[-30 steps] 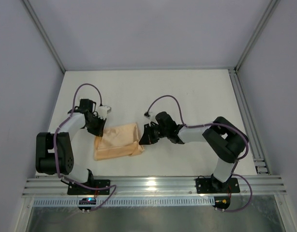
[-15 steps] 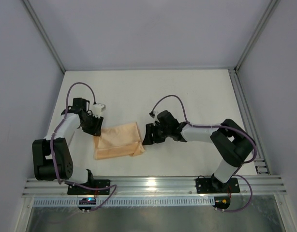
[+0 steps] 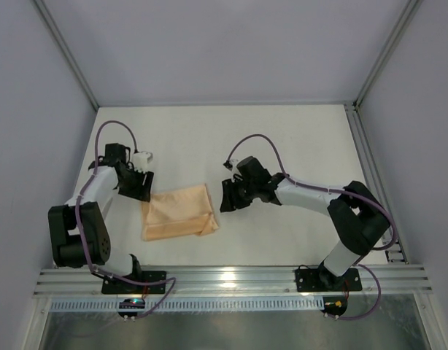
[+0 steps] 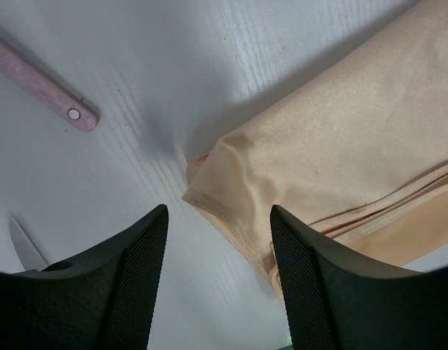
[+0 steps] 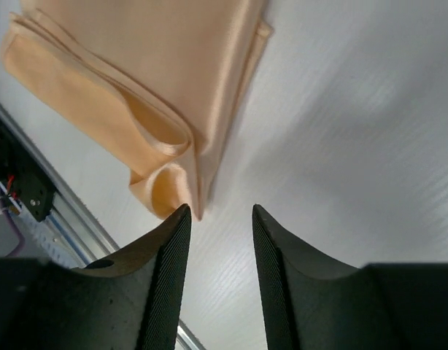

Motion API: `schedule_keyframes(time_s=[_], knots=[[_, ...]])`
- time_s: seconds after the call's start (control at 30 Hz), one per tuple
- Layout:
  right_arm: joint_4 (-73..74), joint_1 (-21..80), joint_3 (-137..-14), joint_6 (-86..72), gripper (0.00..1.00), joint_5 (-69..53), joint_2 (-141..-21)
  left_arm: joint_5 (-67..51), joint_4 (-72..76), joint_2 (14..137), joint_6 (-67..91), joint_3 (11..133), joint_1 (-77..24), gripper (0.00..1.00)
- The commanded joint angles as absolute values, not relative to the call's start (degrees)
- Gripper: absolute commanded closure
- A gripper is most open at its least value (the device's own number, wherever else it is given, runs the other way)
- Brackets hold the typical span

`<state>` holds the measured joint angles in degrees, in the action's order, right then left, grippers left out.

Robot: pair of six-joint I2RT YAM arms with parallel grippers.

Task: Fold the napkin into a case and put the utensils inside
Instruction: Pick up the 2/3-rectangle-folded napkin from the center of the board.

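The peach-orange napkin (image 3: 177, 211) lies folded into a rectangle on the white table, between the two arms. My left gripper (image 3: 141, 187) hovers just off its upper left corner, open and empty. In the left wrist view the napkin (image 4: 341, 153) has its corner near the left gripper (image 4: 218, 211), touching neither finger. Up left lies a utensil's pale pink handle (image 4: 43, 84), and a thin metal tip (image 4: 23, 246) shows low left. My right gripper (image 3: 227, 197) stands open just right of the napkin. In the right wrist view the napkin's layered edge (image 5: 158, 95) lies just beyond the right gripper (image 5: 220, 209).
An aluminium rail (image 3: 224, 280) runs along the near table edge, and another rail (image 3: 370, 175) runs down the right side. The rail and some wiring (image 5: 23, 200) show at the lower left of the right wrist view. Grey walls enclose the table.
Both grippers have opened and let go of the napkin. The left one drew back up and to the left, the right one slightly up and away; the napkin stays folded in place.
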<state>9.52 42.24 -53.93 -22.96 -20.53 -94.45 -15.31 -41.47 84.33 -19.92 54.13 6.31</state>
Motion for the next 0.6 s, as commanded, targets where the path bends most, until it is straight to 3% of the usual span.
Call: schedule_keyframes(time_s=[0.0,0.07,0.17,0.37,0.57], knots=[[3.27,45.78,-54.76,-25.04,0.61,-23.63,-89.83,-13.97,-38.94,86.65,-19.25,56.51,6.77,0.39],[-6.34,46.84,-51.26,-28.72,0.73,-25.39,-89.56,-14.58,-38.5,88.06,-19.16,56.78,6.86,0.38],[-15.35,48.6,-48.61,-34.88,0.83,-27.94,-91.84,-17.47,-37.89,88.77,-19.33,56.52,6.86,0.38],[-22.84,48.96,-47.9,-39.64,0.89,-28.74,-99.66,-21.97,-38.23,89.56,-20.74,56.07,6.94,0.45],[-26.02,48.6,-47.72,-42.27,0.95,-28.39,-104.23,-25.92,-39.55,88.34,-23.02,55.02,6.86,0.65]])
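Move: The napkin's far left corner lies just in front of the left fingers, about 1 cm ahead, 2 cm right and 3 cm below; its near left corner is some 13 cm back and 1 cm left. A pink-handled utensil lies about 8 cm ahead and 6 cm left of the left hand. For the right hand, the open fold at the napkin's near right corner is roughly 4 cm back, 5 cm left and 4 cm below; the far right corner is 8 cm ahead and 7 cm left. Arching up and leftward, the right hand rises about 3.5 cm, travels some 7 cm left and a little back over the napkin's right edge, then sinks towards the near right fold, tilting some 15 degrees while its fingers shut. The left hand dips about 1.5 cm to the far left corner, then slips slightly right, partly closing its fingers around the cloth. ##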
